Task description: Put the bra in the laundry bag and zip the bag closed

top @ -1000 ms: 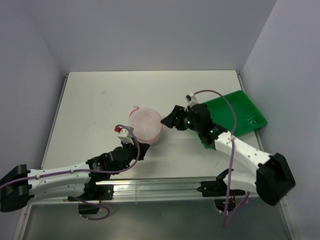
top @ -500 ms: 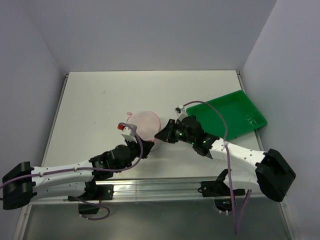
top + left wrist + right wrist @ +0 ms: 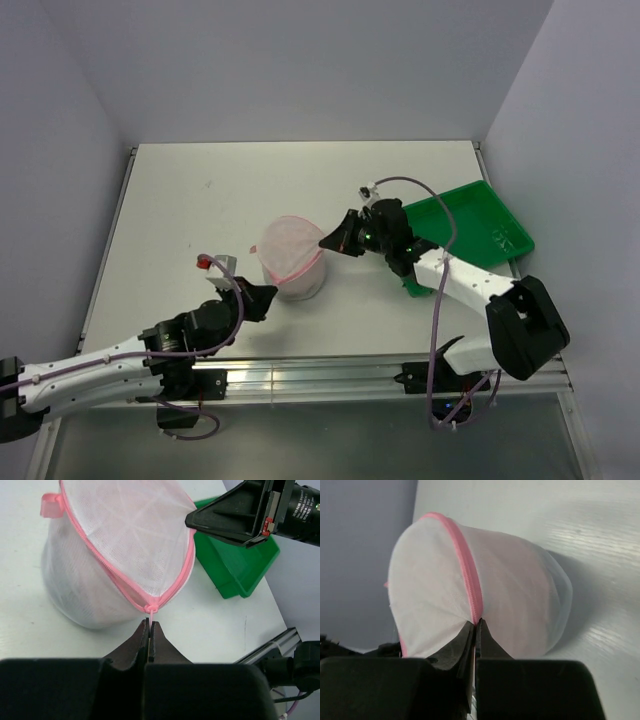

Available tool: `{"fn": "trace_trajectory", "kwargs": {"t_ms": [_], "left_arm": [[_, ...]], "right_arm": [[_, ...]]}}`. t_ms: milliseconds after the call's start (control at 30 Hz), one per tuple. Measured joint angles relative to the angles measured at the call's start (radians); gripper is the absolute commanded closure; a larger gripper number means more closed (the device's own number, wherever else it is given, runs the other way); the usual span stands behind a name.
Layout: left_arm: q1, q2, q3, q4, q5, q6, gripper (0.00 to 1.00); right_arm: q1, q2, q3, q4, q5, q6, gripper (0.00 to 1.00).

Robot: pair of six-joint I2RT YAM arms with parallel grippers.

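The laundry bag, a round white mesh pouch with a pink zipper rim, stands mid-table between both arms. The bra shows only as a pale pink tint through the mesh. My left gripper is at the bag's near side, shut on the small pink zipper pull where the two zipper lines meet. My right gripper is at the bag's right side, shut on the pink zipper rim. In the left wrist view the bag takes up the upper left of the frame and the right gripper touches its far edge.
A green plastic tray lies at the right, partly under my right arm. The table ends in a metal rail along the near edge. A pink hanging loop sticks out of the bag's left side.
My right gripper went from open to shut on the bag's rim. My left arm drew back toward the near left with the zipper pull. The bag now stands taller.
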Motion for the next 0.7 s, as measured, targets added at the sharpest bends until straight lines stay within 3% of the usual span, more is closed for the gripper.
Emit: {"fn": "trace_trajectory", "kwargs": {"t_ms": [67,133,167,200,300,367,600,700], "left_arm": [[0.000,-0.074,-0.002,-0.062,-0.032,-0.012,1.00],[0.000,-0.126,-0.002,-0.091,-0.052,-0.016,1.00],[0.000,-0.135,-0.002,-0.088,-0.060,-0.013,1.00],[0.000,-0.127,-0.002,-0.079,-0.065,-0.008,1.00],[0.000,-0.046,-0.002,-0.042,-0.057,0.008,1.00],[0.000,0.031,-0.002,0.009,-0.039,0.026,1.00],[-0.002,0.269,0.032,0.212,0.053,0.079,1.00],[-0.002,0.325,0.058,0.282,0.088,0.090,1.00]], "right_arm": [[0.003,0.041,0.062,-0.027,-0.057,-0.032,1.00],[0.006,0.078,0.124,-0.050,-0.107,-0.053,0.86],[0.006,0.091,0.140,-0.050,-0.119,-0.058,0.79],[0.008,0.095,0.148,-0.049,-0.119,-0.064,0.61],[0.007,0.080,0.132,-0.039,-0.056,-0.071,0.32],[0.009,0.041,0.089,-0.033,-0.014,-0.067,0.24],[0.159,-0.202,-0.162,0.003,0.077,0.017,0.25],[0.216,-0.216,-0.187,0.023,0.079,0.056,0.27]]}}
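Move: My left fingers still pinch the zip pull. The stretch of bag rim held by my shut right fingers lies about 10 cm ahead and 8 cm to the right of the left hand, roughly level. From my right hand, the pull is some 10 cm back and 8 cm left, at much the same height. The pink tab is about 9 cm ahead and 5 cm left of my left hand, and the laundry bag's body sits 7 cm ahead, 3 cm right and 6 cm below that hand. After both hands lift and shift a couple of centimetres left, I open my right fingers wide, let go of the rim and bring that hand back about 10 cm beside the bag, to just by the zip pull. Keeping its pinch, my left hand turns round and draws the pull some 7 cm right, dipping about 3 cm on the way and rising again towards the end. ##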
